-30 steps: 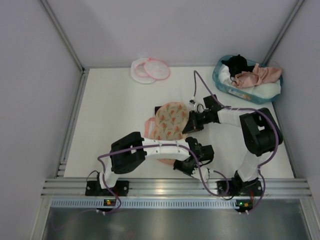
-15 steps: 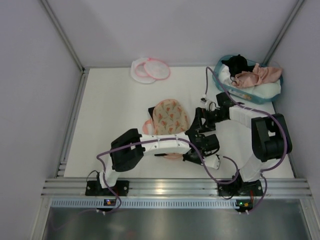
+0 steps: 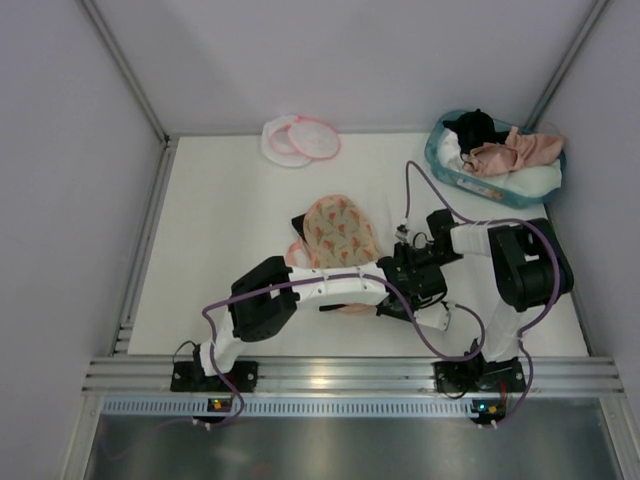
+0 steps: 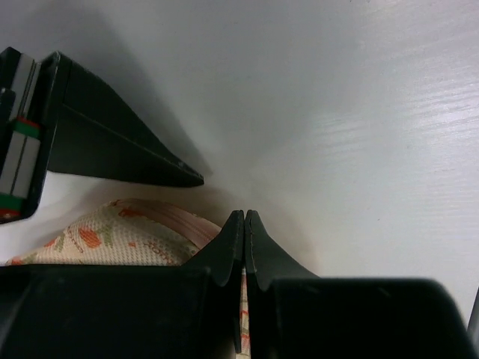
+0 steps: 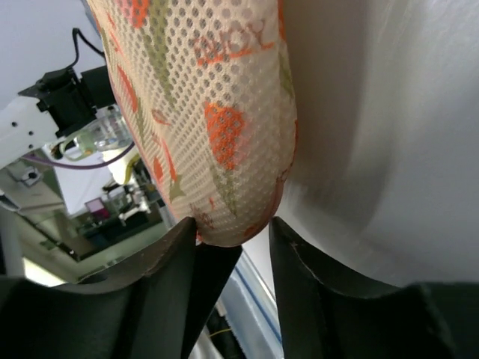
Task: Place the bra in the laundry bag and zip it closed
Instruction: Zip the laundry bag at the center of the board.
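A salmon-pink garment [image 3: 522, 150] lies draped over the clothes in the teal basket [image 3: 434, 158] at the back right, far from both grippers. A white mesh item with a pink rim lies at the back edge of the table. The laundry bag, an orange-printed padded piece [image 3: 338, 235], sits mid-table. My left gripper [image 4: 245, 214] is shut at that piece's near right edge, a sliver of its printed fabric showing between the fingers. My right gripper [image 5: 232, 224] stands open around the rounded end of the printed piece [image 5: 213, 105], whose fabric touches only the left finger.
The basket also holds black and white garments [image 3: 475, 130]. Both arms meet and cross just right of the table's middle, with purple cables looping around them. Grey walls close in the table on three sides.
My right gripper let go of the printed piece, opened wide, then partly closed and moved toward me. The left gripper slid right and away, staying shut, and the piece shifted slightly.
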{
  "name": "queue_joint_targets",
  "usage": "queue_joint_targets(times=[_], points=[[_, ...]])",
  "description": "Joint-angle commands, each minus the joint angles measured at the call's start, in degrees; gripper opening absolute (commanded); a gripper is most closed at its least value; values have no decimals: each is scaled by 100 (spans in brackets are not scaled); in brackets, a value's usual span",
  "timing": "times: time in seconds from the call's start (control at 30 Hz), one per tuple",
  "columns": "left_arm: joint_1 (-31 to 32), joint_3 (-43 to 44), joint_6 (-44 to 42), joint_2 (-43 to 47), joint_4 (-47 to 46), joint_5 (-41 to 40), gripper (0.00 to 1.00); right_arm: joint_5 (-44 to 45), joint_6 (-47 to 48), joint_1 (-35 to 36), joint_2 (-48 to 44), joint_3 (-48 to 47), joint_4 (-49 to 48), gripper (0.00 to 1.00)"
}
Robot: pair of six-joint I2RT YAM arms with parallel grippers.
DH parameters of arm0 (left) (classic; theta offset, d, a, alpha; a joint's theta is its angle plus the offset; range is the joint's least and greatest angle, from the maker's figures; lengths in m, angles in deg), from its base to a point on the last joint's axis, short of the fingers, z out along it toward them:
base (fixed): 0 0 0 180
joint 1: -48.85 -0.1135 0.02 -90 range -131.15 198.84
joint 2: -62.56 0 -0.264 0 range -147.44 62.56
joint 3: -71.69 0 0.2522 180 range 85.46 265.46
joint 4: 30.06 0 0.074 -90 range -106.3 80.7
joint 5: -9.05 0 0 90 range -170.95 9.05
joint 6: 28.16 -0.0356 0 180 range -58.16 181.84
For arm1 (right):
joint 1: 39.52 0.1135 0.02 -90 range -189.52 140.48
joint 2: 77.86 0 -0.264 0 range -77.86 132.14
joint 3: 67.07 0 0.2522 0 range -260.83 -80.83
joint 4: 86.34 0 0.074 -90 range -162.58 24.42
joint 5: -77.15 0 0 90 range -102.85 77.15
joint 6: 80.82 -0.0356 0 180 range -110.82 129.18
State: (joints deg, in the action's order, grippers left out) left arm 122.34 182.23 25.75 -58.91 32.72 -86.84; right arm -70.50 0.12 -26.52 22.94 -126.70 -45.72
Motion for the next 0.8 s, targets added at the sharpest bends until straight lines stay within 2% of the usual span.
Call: queue_joint_targets(times=[0.0,0.03,0.17,0.77], points=[[-28,193,85,9,-155,-35,0,-405,1,89,63,-229,-101,42],[-28,149,94,35,-155,26,0,-405,1,89,89,-265,-75,29],[-28,9,138,149,-147,184,0,-405,97,89,133,-432,13,0],[130,-1529,630,1064,-147,879,0,227,853,36,634,-1442,593,0]])
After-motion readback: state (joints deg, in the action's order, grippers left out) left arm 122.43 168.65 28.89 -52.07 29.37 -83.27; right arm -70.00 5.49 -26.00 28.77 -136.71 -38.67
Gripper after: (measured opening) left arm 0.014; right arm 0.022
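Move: The laundry bag's right edge sits practically between the right hand's still half-open fingers, about 1 cm to its left and 1 cm back. From that hand the bag's middle lies some 8 cm ahead, 11 cm left and 2 cm lower. The left hand, fingers already shut at the same edge, has that spot about 5 cm ahead; from the left hand the bag's middle is roughly 13 cm ahead and 9 cm left, and the black bra's near end some 11 cm left and 1 cm ahead. Forward by roughly 3 cm goes the right hand, after first shutting its fingers to pinch the bag's edge with a small lift. The left hand stays in place at first, then, keeping its shut fingers at the zip edge, draws left and back about 5 cm, away from the right hand, and sinks nearly 2 cm. ##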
